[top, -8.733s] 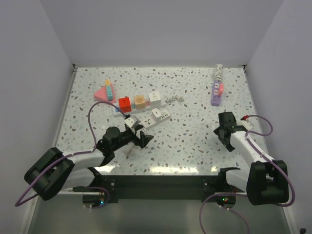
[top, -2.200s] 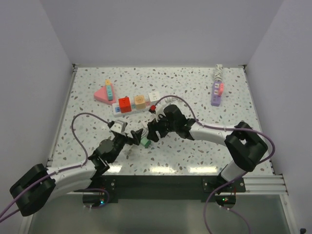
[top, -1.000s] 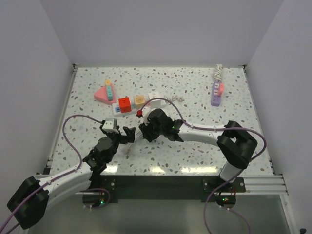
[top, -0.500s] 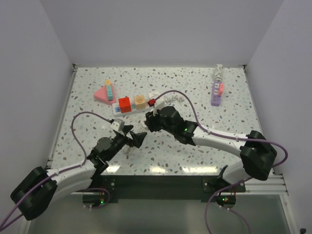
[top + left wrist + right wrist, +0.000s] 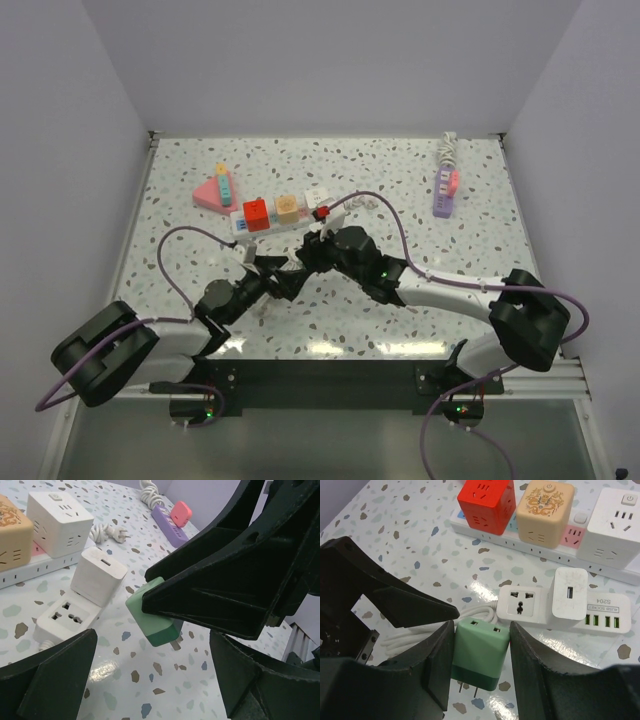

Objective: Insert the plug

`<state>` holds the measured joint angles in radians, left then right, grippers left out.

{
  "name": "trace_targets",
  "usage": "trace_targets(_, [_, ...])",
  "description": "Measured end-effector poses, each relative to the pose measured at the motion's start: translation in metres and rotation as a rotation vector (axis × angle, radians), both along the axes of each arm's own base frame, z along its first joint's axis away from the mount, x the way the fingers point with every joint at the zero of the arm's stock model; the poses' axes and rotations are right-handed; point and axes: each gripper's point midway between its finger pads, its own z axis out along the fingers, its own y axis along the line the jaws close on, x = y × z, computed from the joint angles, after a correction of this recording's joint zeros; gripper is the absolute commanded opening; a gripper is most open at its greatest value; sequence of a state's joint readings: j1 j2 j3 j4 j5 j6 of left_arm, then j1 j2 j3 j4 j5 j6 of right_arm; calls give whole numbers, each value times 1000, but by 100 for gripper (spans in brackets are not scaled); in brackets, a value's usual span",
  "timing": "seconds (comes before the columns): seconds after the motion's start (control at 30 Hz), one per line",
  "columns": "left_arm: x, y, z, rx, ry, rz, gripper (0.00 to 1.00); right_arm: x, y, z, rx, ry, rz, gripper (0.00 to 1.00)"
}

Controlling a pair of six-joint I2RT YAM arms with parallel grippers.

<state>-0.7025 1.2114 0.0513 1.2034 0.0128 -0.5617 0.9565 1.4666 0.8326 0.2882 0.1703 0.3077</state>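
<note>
My right gripper (image 5: 480, 656) is shut on a green plug (image 5: 479, 642), held well above the table with its two prongs pointing down. In the left wrist view the green plug (image 5: 151, 619) sticks out from the black right fingers (image 5: 220, 597). My left gripper (image 5: 152, 680) stands open, wide, close in front of the plug and not touching it. A white power strip (image 5: 600, 611) lies just beyond, with a free universal socket (image 5: 521, 601) and a white charger (image 5: 569, 599) plugged in beside it. From above, both grippers (image 5: 290, 275) meet at mid-table and cover the plug.
A long white strip (image 5: 275, 222) carries a red cube (image 5: 487, 499), a tan cube (image 5: 546, 507) and a white cube (image 5: 615, 522). A coiled white cable (image 5: 415, 637) lies by the plug. A pink triangular block (image 5: 213, 192) sits far left, a purple strip (image 5: 445, 190) far right.
The right gripper has come from the far right to mid-table and is now shut on the green plug. The left gripper, still open, has barely moved.
</note>
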Motion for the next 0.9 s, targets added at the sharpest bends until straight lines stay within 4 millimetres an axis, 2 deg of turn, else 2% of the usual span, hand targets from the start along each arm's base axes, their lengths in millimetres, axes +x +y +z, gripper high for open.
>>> trace_targets(0.17, [2,-7,-2,-24,24,-16,98,0,4,6,37,-10,-1,0])
trace_targets(0.3, [5,-12,-11,-22,64,-24,93,-4,7,11,65,-20,12,0])
trace_targets(0.43, [5,-14,-22,-13,103,-29,81,-9,12,14,80,-22,24,0])
trace_targets(0.5, [5,-14,-25,-10,112,-29,69,-12,12,12,83,-19,30,0])
trace_targets(0.53, [4,-16,-25,-8,114,-38,59,-13,12,11,82,-18,31,0])
trace_targets(0.67, [1,-19,-31,7,124,-63,39,-14,9,9,85,-17,26,0])
trace_targets(0.73, [0,-20,-34,16,129,-67,32,-15,8,8,83,-15,26,0])
trace_targets(0.8, [-1,-20,-38,29,133,-76,19,-16,7,5,78,-11,26,0])
trace_targets(0.83, [-4,-22,-40,37,131,-95,3,-16,6,4,74,-9,24,0])
trace_targets(0.9, [-7,-25,-44,56,128,-118,0,-15,4,3,66,-7,21,0])
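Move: The green plug, held by the right fingers, lies about 2 cm ahead of the left hand point, 3 cm to its right and 2 cm lower, pins downward. For the right hand the plug sits between the pads, its middle about 1 cm below the hand point. The small strip's socket is roughly 5 cm ahead of the right hand, 1 cm left and 12 cm below. The white cube on that strip stands some 2 cm farther out and 4 cm right of the socket. The left hand, starting wide open, edges right and then mostly sinks, about 4 cm down and 2.5 cm right in all with a slight nose-down tip, bringing its fingertips under the green plug, where they close almost shut and pinch the pins just below the dark-green base. The right hand keeps its grip on the plug's body in the air, rising a centimetre or so and coming back down while drawing about 1.5 cm back. ##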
